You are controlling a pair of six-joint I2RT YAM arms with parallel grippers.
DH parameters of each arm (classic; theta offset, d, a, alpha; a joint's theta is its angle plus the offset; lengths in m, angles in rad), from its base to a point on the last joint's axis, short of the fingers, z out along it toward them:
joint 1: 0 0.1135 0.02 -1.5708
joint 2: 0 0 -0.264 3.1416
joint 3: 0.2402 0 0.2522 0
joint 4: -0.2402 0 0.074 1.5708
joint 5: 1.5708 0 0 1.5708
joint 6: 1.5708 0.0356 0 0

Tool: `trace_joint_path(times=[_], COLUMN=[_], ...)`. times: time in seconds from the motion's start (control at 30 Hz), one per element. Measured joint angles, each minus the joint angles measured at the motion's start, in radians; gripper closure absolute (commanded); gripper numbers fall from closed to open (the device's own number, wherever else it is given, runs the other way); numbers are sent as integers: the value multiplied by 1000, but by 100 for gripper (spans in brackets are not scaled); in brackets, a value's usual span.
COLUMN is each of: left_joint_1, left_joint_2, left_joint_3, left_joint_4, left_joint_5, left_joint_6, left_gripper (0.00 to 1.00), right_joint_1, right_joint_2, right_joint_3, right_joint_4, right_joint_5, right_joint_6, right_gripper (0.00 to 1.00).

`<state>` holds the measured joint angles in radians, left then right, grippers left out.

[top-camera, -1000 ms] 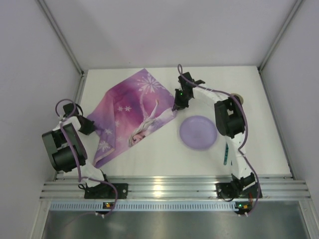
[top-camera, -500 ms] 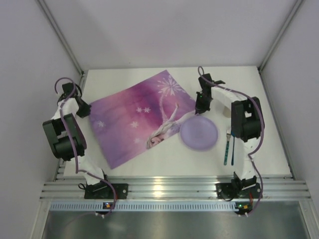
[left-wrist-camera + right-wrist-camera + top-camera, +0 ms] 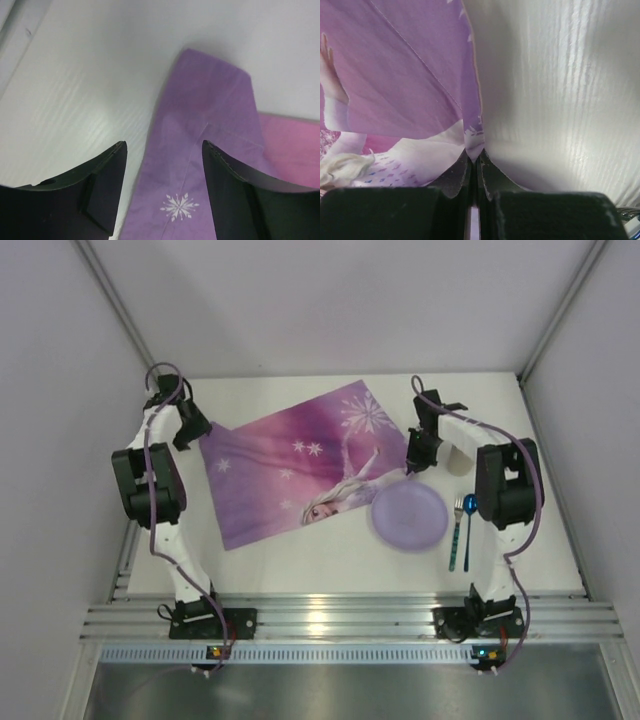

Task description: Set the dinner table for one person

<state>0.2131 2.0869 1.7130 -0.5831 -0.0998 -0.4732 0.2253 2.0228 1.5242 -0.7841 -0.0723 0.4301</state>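
Note:
A pink-purple princess placemat (image 3: 290, 470) lies spread on the white dinner table (image 3: 300, 570), tilted with its right end further back. My left gripper (image 3: 193, 430) is open at the mat's far-left corner; in the left wrist view the purple corner (image 3: 205, 100) lies on the table between and beyond the spread fingers (image 3: 107, 175). My right gripper (image 3: 413, 462) is shut on the mat's right corner; in the right wrist view that tip of cloth (image 3: 474, 142) is pinched between the closed jaws. A round purple plate (image 3: 408, 516) sits just in front of the right gripper.
A fork (image 3: 455, 535) and a blue spoon (image 3: 467, 530) lie side by side right of the plate, close to the right arm. A ribbed aluminium rail (image 3: 350, 620) runs along the near edge. White walls enclose the table on the left, back and right.
The left arm swung back and the right one swung to the right, pulling the crumpled placemat out flat and to the right. The left gripper opened and let go of its corner; the right stays clamped.

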Motion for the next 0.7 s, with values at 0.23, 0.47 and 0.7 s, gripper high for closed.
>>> trace_joint_path(times=[0.23, 0.47, 0.7], left_joint_1=[-49, -142, -209], left_joint_2=[-107, -354, -509], left_joint_3=[-157, -254, -430], left_joint_4=[-68, -98, -106], left_joint_5=[-19, -28, 27], left_joint_6=[-10, -31, -56], left_gripper=[33, 34, 36], right_joint_1=[82, 238, 261], right_joint_2=[-33, -119, -148], right_joint_3=[-84, -101, 18], right_joint_4=[-6, -74, -138], right_joint_5=[-30, -138, -123], right_joint_6=[19, 22, -20], right_gripper=[100, 46, 22])
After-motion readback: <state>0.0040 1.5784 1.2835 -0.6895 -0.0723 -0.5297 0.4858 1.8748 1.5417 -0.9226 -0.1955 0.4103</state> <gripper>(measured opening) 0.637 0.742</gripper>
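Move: My right hand pinches the placemat's right near corner low over the table. The purple plate's middle lies about 12 cm back from it, straight behind; the fork is some 17 cm back and 13 cm to the right, the cup about 14 cm right and 4 cm farther out. My open left hand has the placemat's left far corner some 7 cm below, 3 cm ahead and 2 cm right; the placemat's middle is about 28 cm right and 7 cm back. With my right fingers still shut on the placemat corner, I drag it back and left, low over the table and against the plate's far rim, turning the hand counter-clockwise; after about 10 cm I open wide, let go and rise some 6 cm. Meanwhile my open left hand dips slightly, then lifts and travels about 12 cm back and 11 cm right, over the placemat's left part. ##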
